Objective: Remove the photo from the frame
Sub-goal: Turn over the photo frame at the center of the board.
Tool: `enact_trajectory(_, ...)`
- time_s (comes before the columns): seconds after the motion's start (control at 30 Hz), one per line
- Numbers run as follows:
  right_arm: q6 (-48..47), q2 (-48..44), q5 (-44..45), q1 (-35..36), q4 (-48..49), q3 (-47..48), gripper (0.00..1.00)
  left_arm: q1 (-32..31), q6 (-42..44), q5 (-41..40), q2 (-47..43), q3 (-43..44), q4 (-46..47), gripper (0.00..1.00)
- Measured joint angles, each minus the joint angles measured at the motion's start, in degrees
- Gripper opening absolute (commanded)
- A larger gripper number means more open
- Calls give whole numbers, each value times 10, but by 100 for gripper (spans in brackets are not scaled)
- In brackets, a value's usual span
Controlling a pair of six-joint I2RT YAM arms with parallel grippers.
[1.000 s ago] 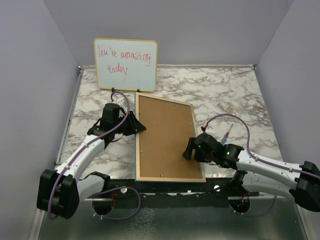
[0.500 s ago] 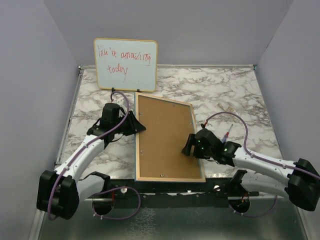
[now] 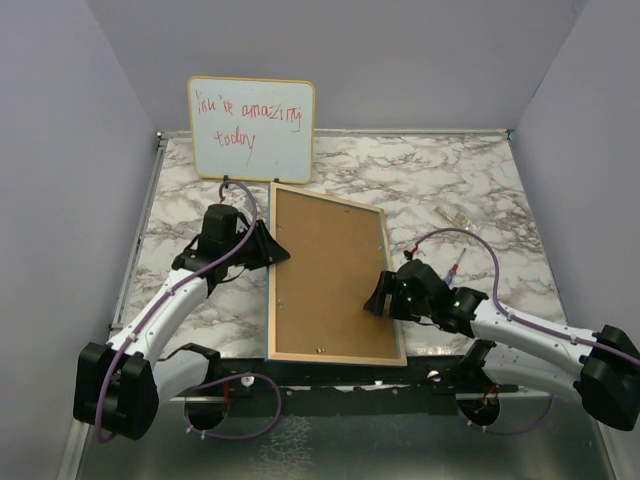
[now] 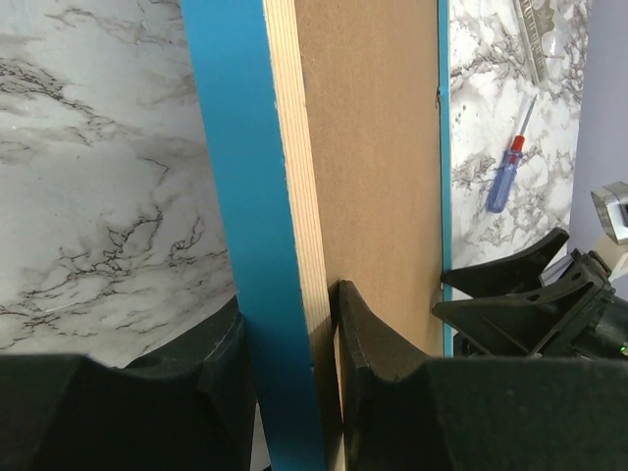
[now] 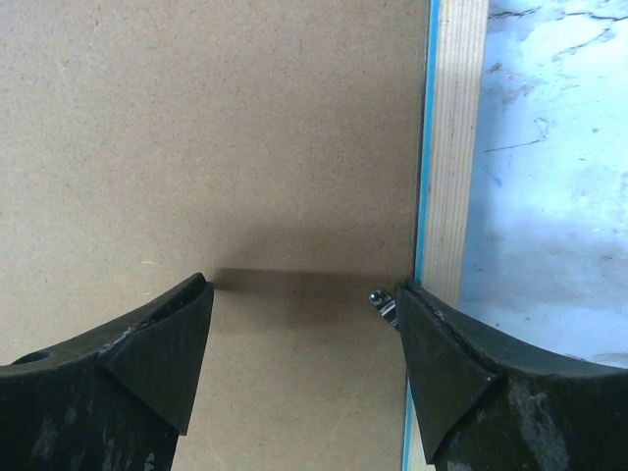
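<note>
The frame (image 3: 330, 275) is tilted back up, its left side held off the marble table, its brown board showing, so the photo is hidden. My left gripper (image 3: 272, 250) is shut on the frame's left rim. The left wrist view shows its fingers (image 4: 378, 343) on either side of the blue and pale wood edge (image 4: 235, 196). My right gripper (image 3: 378, 298) stands open just over the board by the right rim. In the right wrist view its fingertips (image 5: 432, 324) span bare board (image 5: 216, 128), and the right one touches a small metal clip (image 5: 383, 302) beside the wood rim (image 5: 456, 147).
A whiteboard (image 3: 252, 128) with red handwriting leans on the back wall. A red and blue screwdriver (image 3: 455, 272) lies right of the frame, close behind my right arm. A small clear object (image 3: 455, 215) lies farther back on the right.
My right gripper has barely moved over the board. The frame's near left corner has shifted slightly left. The left gripper keeps its hold.
</note>
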Motion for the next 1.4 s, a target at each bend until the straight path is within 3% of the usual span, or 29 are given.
enact_trajectory(0.4, -3, -27, -91, 1, -18, 0, 76, 1, 4, -7, -2, 12, -7, 0)
enact_trajectory(0.63, -4, -44, -82, 2, -68, 17, 78, 0, 6, -13, -2, 40, -30, 0)
enact_trajectory(0.8, -16, -114, -57, 2, -81, 41, 81, 0, 13, -30, -2, 74, -59, 0)
enact_trajectory(1.07, -91, -242, -104, 2, -1, 36, 81, -13, 21, -64, 4, 123, -107, 0)
enact_trajectory(1.27, -186, -203, -114, 26, 14, 58, 81, -45, 25, -123, 31, 223, -160, 0)
enact_trajectory(1.4, -242, -164, -77, 87, 10, 106, 81, -69, 35, -170, 54, 296, -184, 0)
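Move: The left hand already pinches the photo frame by its left edge; the frame's middle lies about 12 cm to this hand's right, 3 cm nearer the base and some 5 cm lower, and the whiteboard's middle about 20 cm ahead, 7 cm left and slightly higher. For the open right hand, the frame's right edge is level ahead, about 4 cm to its right and 1 cm below, and the screwdriver 9 cm ahead, 17 cm right and 4 cm below. Keeping its pinch on the left edge, the left hand raises that side of the photo frame about 12 cm, slowly at first and then faster, easing forward some 4 cm near the end while it rolls its left side up and its fingers tip upward a little. The right hand, fingers staying wide, first draws back about 3 cm, then climbs some 15 cm and shifts left beside the frame's right edge near its closest corner, tipping its fingers up and turning counter-clockwise some 30 degrees; whether it touches the edge there can't be seen. ##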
